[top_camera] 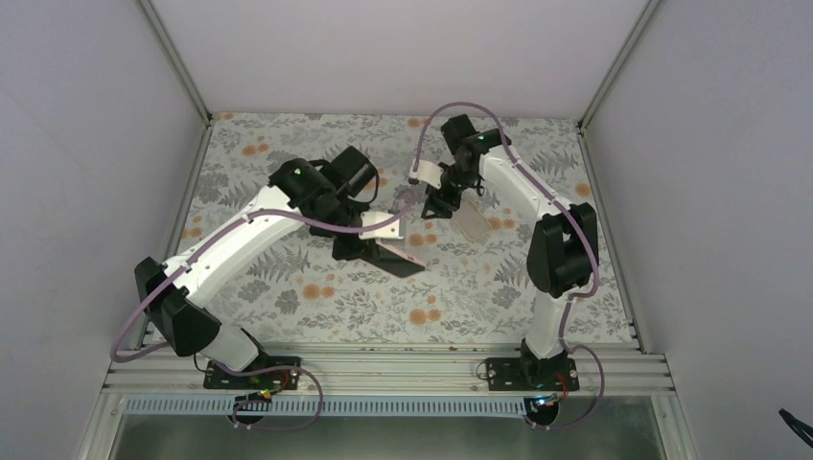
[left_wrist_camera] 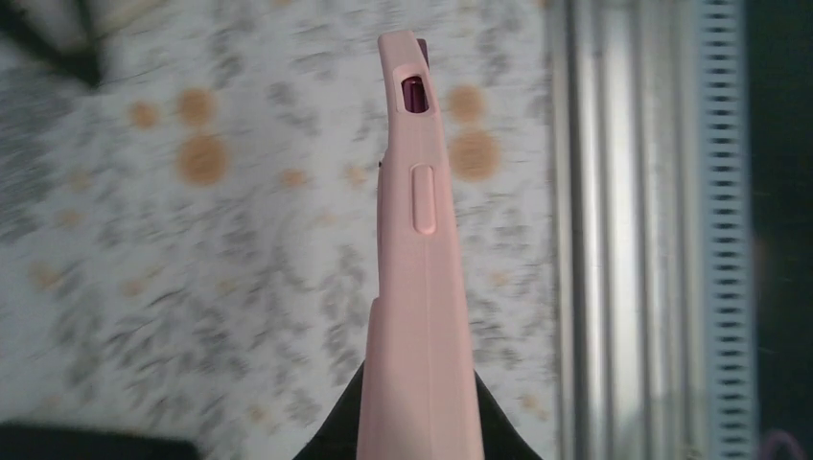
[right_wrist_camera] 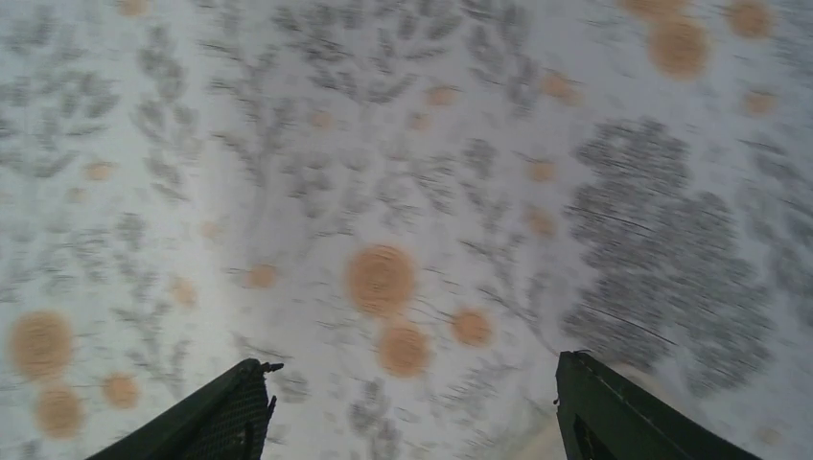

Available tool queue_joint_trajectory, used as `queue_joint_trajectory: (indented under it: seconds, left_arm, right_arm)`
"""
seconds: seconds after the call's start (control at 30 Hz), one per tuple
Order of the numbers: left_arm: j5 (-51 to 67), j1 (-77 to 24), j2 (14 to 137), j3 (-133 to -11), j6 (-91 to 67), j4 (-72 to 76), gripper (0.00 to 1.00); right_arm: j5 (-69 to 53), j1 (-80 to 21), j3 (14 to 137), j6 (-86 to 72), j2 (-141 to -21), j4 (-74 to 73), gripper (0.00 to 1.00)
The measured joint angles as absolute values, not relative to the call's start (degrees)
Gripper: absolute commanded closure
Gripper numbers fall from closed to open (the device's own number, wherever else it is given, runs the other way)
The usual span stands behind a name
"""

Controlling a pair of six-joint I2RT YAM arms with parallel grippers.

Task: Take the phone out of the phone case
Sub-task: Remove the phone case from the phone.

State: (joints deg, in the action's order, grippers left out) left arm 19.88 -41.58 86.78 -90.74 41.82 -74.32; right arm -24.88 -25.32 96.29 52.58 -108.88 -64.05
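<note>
My left gripper (top_camera: pixel 369 247) is shut on a pink phone case (top_camera: pixel 383 245) and holds it above the floral cloth near the table's middle. In the left wrist view the case (left_wrist_camera: pixel 420 287) stands edge-on between my fingers (left_wrist_camera: pixel 336 431). The phone shows purple through a side cutout (left_wrist_camera: pixel 414 94), and as a dark face in the top view (top_camera: pixel 403 261). My right gripper (top_camera: pixel 443 203) is open and empty, a little right of the case, and hangs over the cloth (right_wrist_camera: pixel 412 383).
A pale flat rectangular thing (top_camera: pixel 471 222) lies on the cloth just under the right gripper; I cannot tell what it is. A metal rail (top_camera: pixel 383 369) runs along the near edge. White walls enclose the table.
</note>
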Motion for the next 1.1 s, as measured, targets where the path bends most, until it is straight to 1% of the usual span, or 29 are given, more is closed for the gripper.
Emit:
queue_joint_trajectory:
  seconds: [0.13,0.3,0.47,0.6,0.77,1.1]
  left_arm:
    - [24.1,-44.4,86.5,-90.2,43.0,-77.5,0.98]
    - [23.9,-43.7,86.7,-90.2,43.4,-78.1,0.98]
    - [22.5,-42.4,87.2,-90.3,43.5,-77.2,0.98]
    - [22.3,-41.3,87.7,-91.4,43.9,-76.4,0.98]
    - [22.3,-40.9,87.9,-91.7,44.2,-75.5,0.98]
    - [22.3,-40.3,87.9,-91.8,44.4,-75.5,0.98]
  right_arm:
    - [-22.5,-22.7,98.5,52.5,-110.0,-61.1,0.27]
    - [-22.3,-22.2,98.7,52.7,-109.8,-61.4,0.26]
    - [-23.2,-24.1,88.1,53.1,-102.4,-62.1,0.26]
    - [-25.4,-26.7,83.5,52.9,-96.0,-63.8,0.26]
    - [-29.3,-29.3,81.8,52.3,-91.3,-64.0,0.27]
    - [-31.0,-29.9,80.8,52.0,-90.9,-63.7,0.29]
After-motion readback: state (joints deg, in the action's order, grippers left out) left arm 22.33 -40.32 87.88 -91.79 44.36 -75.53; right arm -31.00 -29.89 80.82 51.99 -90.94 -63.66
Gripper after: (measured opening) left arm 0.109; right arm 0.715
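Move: Some 12 cm back towards the base and 2 cm to the right hand's left, about level with it, is the free end of the pink case, still on its phone. The left hand holds the other end, with that free end about 13 cm to its right and 3 cm back. An empty pale case lies on the table about 10 cm to the right hand's right, 3 cm farther out and 13 cm below. The bare phone is some 12 cm ahead of the left hand, 10 cm left, 15 cm below. Carrying on forward, away from the pink case, the open right hand runs out about 4 cm more, then swings back some 13 cm to the case's free end, rising roughly 4 cm and keeping its fingers open; whether they touch can't be seen. The left hand keeps its grip on the cased phone, springs back about 3 cm and eases forward again to where it was. ##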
